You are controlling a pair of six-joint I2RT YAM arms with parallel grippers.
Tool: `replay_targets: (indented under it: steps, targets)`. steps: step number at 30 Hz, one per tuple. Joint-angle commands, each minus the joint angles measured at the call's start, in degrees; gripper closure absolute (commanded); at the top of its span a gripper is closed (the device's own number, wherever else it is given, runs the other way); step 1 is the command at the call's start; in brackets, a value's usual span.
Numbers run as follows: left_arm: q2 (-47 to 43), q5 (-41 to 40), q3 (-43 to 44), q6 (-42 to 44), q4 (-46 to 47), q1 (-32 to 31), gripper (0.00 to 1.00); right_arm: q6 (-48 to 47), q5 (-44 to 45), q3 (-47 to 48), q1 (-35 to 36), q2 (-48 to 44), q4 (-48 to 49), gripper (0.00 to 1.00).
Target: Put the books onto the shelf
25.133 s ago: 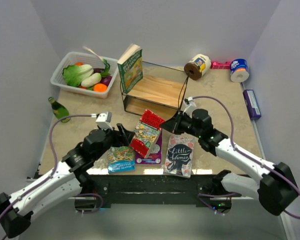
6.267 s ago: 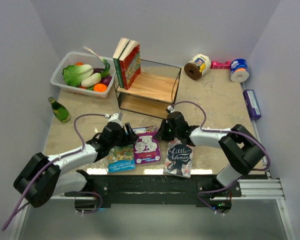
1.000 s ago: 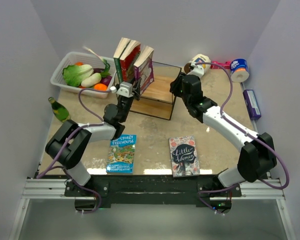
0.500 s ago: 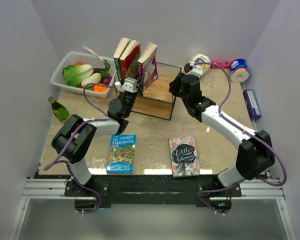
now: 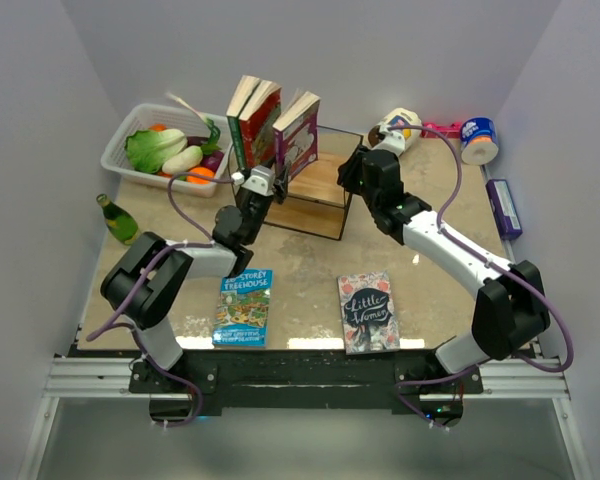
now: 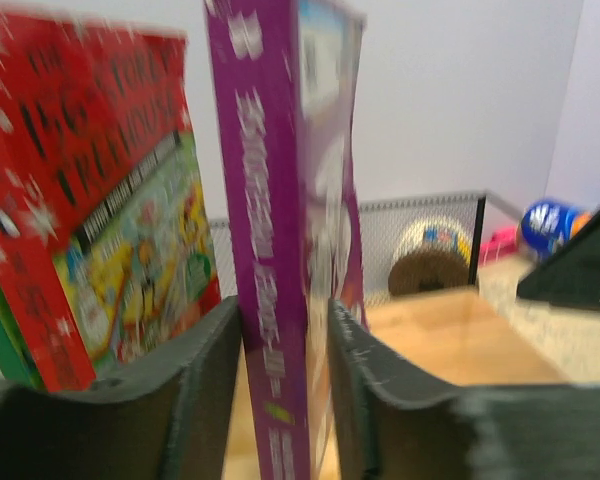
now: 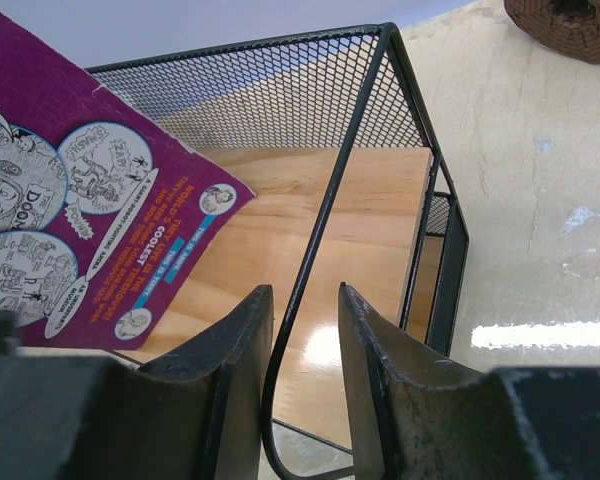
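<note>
On the shelf (image 5: 325, 178), a green book (image 5: 236, 140) and a red book (image 5: 263, 122) stand at the left end. A purple book (image 5: 300, 128) stands beside them, its top tilted slightly left. My left gripper (image 5: 261, 176) holds that purple book (image 6: 270, 250) low on its spine, a finger (image 6: 205, 385) against each side. The red book (image 6: 90, 200) is just to its left. My right gripper (image 5: 352, 176) is at the shelf's right front corner. Its jaws (image 7: 305, 300) stand open astride the black wire frame (image 7: 325, 235). The blue Treehouse book (image 5: 245, 305) and the grey Little Women book (image 5: 368, 312) lie flat near the front.
A white basket (image 5: 118, 152) of vegetables stands at the back left, with a green bottle (image 5: 118, 220) in front of it. A brown-cored roll (image 5: 395, 132), a pink item (image 5: 442, 129) and a blue-white roll (image 5: 478, 140) line the back right. A long purple box (image 5: 502, 208) lies along the right edge.
The purple book has been lifted from the front onto the shelf, and now leans over the shelf's middle. My left gripper moved up and back with it. The right arm has also moved up and back.
</note>
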Motion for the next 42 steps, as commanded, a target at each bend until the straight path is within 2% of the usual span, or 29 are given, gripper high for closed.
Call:
replay_targets:
  steps: [1, 13, 15, 19, 26, 38, 42]
  targets:
    - [-0.80, -0.45, -2.08, 2.54, 25.17, -0.16, 0.53, 0.42, 0.16, -0.27, -0.38, 0.07, 1.89, 0.64]
    - [-3.35, -2.03, -4.28, 3.15, 24.73, -0.25, 0.43, 0.24, 0.16, -0.36, -0.29, -0.45, 1.80, 0.63]
    - [-4.57, -2.03, -4.89, 3.33, 24.46, -0.34, 0.42, 0.24, -0.28, -0.27, -0.38, -0.89, 1.54, 0.61]
    - [-7.04, -1.94, -6.47, 4.29, 23.15, -0.51, 0.41, -0.02, -0.55, -0.71, -0.38, -2.65, 1.45, 0.46]
    - [-12.31, -3.17, -9.37, 5.61, 20.60, -1.48, 0.39, 0.50, 0.86, -1.32, -0.38, -6.60, -0.83, 0.40]
    - [-24.26, -6.86, -16.93, 11.68, 13.66, -4.99, 0.38, 0.68, 0.43, -4.83, -0.38, -16.18, -5.14, 0.39]
    - [-33.90, -10.46, -20.36, 9.93, 5.06, -6.75, 0.39, 0.15, -0.19, -7.29, -0.29, -20.31, -6.81, 0.40]
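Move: The left fingers straddle the spine of the standing purple book; its middle is about 5 cm ahead, 2 cm right and 3 cm above. The red book stands some 7 cm to the left of it and 1 cm farther out. The right hand straddles the shelf's wire frame, whose middle is 5 cm ahead, level sideways and 3 cm below; from that hand the purple book is 11 cm left, 4 cm ahead and 5 cm above. Both hands open: left sinks 5 cm, then climbs back from purple book; right rises back off the wire. ##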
